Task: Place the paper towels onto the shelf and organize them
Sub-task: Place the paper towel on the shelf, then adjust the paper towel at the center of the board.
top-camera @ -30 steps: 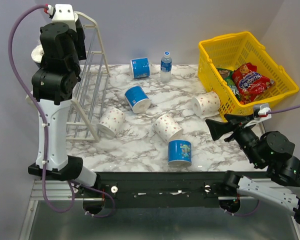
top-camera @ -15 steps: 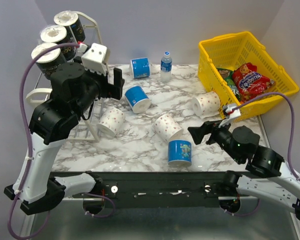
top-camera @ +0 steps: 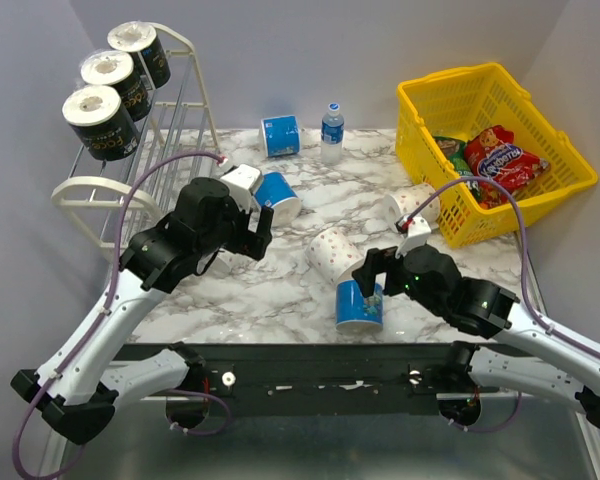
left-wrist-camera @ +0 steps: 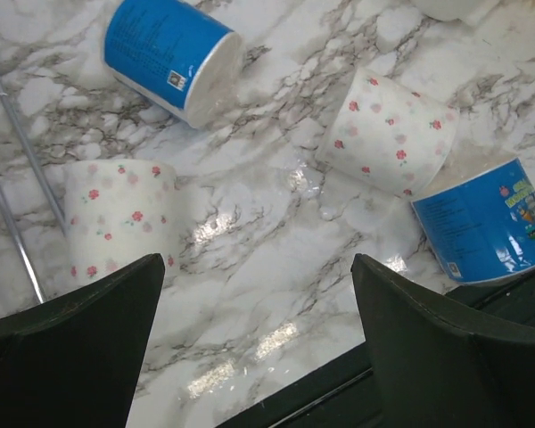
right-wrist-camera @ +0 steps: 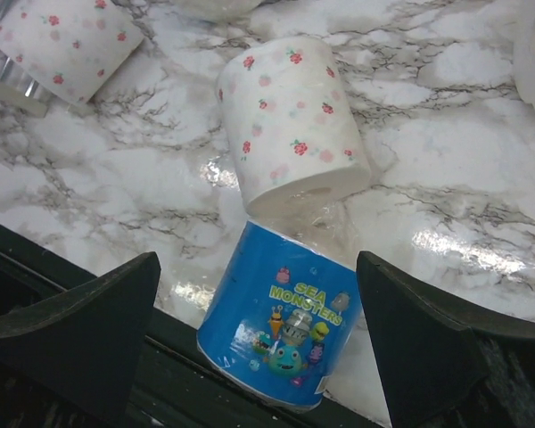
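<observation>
Three black paper towels (top-camera: 101, 121) lie in a row on the top tier of the white shelf (top-camera: 84, 196) at the left. On the marble table lie three blue rolls (top-camera: 278, 197) and dotted white rolls (top-camera: 332, 253). My left gripper (top-camera: 258, 232) hangs open over bare table (left-wrist-camera: 259, 303), with a dotted roll (left-wrist-camera: 120, 218) just past its left finger. My right gripper (top-camera: 370, 270) is open above the nearest blue roll (right-wrist-camera: 285, 325), which lies on its side between its fingers (right-wrist-camera: 80, 321), untouched, against a dotted roll (right-wrist-camera: 290, 120).
A yellow basket (top-camera: 420, 112) with snack bags (top-camera: 500, 155) stands at the back right. A small water bottle (top-camera: 331, 132) is upright beside a blue roll (top-camera: 280, 135) at the back. Another dotted roll (top-camera: 412, 205) lies by the basket. The table's black front edge (right-wrist-camera: 116, 374) is close below.
My left arm has swung down from the shelf's top tier to the table, its jaws now wide. My right arm has moved left, over the near blue roll.
</observation>
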Tool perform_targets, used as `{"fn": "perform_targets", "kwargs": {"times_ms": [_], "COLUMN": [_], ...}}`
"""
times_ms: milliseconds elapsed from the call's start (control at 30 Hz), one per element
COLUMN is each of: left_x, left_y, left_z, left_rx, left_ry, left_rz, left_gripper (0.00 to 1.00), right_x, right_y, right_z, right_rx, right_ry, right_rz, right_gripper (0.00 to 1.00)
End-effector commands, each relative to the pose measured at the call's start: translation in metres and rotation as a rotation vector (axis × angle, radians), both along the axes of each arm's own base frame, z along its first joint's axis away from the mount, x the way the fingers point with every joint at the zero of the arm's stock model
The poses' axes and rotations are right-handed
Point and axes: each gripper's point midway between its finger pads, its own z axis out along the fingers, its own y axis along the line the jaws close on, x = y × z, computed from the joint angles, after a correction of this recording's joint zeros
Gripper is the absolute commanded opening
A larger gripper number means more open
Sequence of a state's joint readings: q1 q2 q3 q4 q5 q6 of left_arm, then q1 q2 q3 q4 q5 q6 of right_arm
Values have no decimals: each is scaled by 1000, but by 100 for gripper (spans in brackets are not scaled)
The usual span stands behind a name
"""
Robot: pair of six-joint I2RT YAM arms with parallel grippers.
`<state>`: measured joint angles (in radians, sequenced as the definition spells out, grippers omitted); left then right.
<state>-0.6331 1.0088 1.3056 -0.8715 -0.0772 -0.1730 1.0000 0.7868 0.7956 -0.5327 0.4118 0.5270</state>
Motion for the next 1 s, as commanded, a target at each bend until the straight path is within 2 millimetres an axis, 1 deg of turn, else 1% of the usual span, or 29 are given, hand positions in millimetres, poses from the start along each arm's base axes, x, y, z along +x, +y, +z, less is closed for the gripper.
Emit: {"fn": "perform_targets", "kwargs": {"times_ms": [0,33,67,100,133,200,233,267,333,367,433,467,500,533,567,600,633,667,700,733,767,800,833,867,900,933,967], "left_x": [-4,-4,-3,-3,-2,-3,-3,-3,-6,-6,-9,-12,-15,-23,-27,-30,-29,-40,-45,-41,-56,-58,-61,-61,-72,-76,-78], "left_y": [-34,-38,-40,-40,-41,-42,-43,-45,-47,-48,-49,-51,-53,-64,-66,-71,-70,-86,-93,-94,-112,-118,-125,-131,-141,-150,-154], "left_z": [6,5,1,-1,-2,-2,-1,-1,-1,-4,-6,-21,-26,-27,-44,-49,-53,-59,-63,-68,-70,-73,-81,-82,-85,-96,-101], "left_rx": [-136,-148,-153,-154,-158,-175,-182,-198,-224,-233,-274,-269,-272,-278,-252,-246,-228,-226,-216,-186,-185,-169,-140,-137,-117,-88,-63], "left_ry": [-24,-21,-8,-3,-4,-14,-18,-23,-19,-16,-10,16,16,4,11,-7,-43,-70,-89,-127,-166,-195,-212,-252,-274,-271,-284], "left_rz": [-135,-146,-141,-139,-138,-141,-140,-146,-149,-148,-131,-135,-140,-179,-183,-189,-162,-214,-227,-190,-257,-261,-268,-258,-303,-326,-323], "left_gripper": [97,97,97,97,97,97,97,97,97,97,97,97,97,97,97,97,97,97,97,96,96,96,96,97,97,97,98], "right_x": [-10,-15,-21,-24,-26,-29,-33,-34,-37,-37,-39,-42,-43,-42,-38,-36,-34,-31,-28,-27,-24,-23,-22,-20,-18,-18,-16], "right_y": [8,9,12,9,6,0,-1,0,1,-1,-1,0,0,-2,-10,-13,-19,-29,-32,-36,-42,-44,-47,-52,-56,-60,-66], "right_z": [0,-2,-9,-22,-30,-38,-50,-51,-63,-67,-69,-73,-69,-67,-62,-54,-44,-39,-16,-7,6,25,37,48,57,71,77], "right_rx": [2,-3,-14,-57,-75,-95,-110,-94,-72,-72,-23,-4,33,52,59,99,125,116,165,178,196,226,248,271,283,307,316], "right_ry": [13,12,25,26,35,26,38,36,84,105,154,165,161,159,148,153,137,124,99,82,52,17,-7,-35,-58,-82,-105], "right_rz": [93,126,175,200,205,217,228,226,198,172,119,125,115,92,38,-8,-40,-89,-115,-135,-158,-159,-166,-182,-197,-206,-231], "right_gripper": [100,100,100,100,100,100,100,100,100,100,100,100,100,100,99,99,99,99,99,99,99,99,100,100,100,100,100]}}
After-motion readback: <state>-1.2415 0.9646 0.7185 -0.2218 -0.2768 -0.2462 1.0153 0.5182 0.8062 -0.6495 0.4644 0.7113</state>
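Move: The blue Sea Monsters roll by the table's front edge lies about 21 cm to the left hand's right, 5 cm nearer the base and some 24 cm lower. The middle flowered roll butts against it, 7 cm ahead and 17 cm right of the left hand; the left flowered roll is 12 cm ahead and 10 cm left. For the right hand, the blue roll is almost straight below, about 16 cm down; the middle flowered roll is 12 cm ahead and 5 cm left. Rightward, down and back, slowly at first and then quicker, the open left hand comes in towards the blue roll's left side, about 13 cm across and 11 cm lower, swinging some 20 degrees clockwise. The right hand, also open, dips about 7 cm and eases back over the blue roll, then lifts up and away to the right, ending about 5 cm above its start. ##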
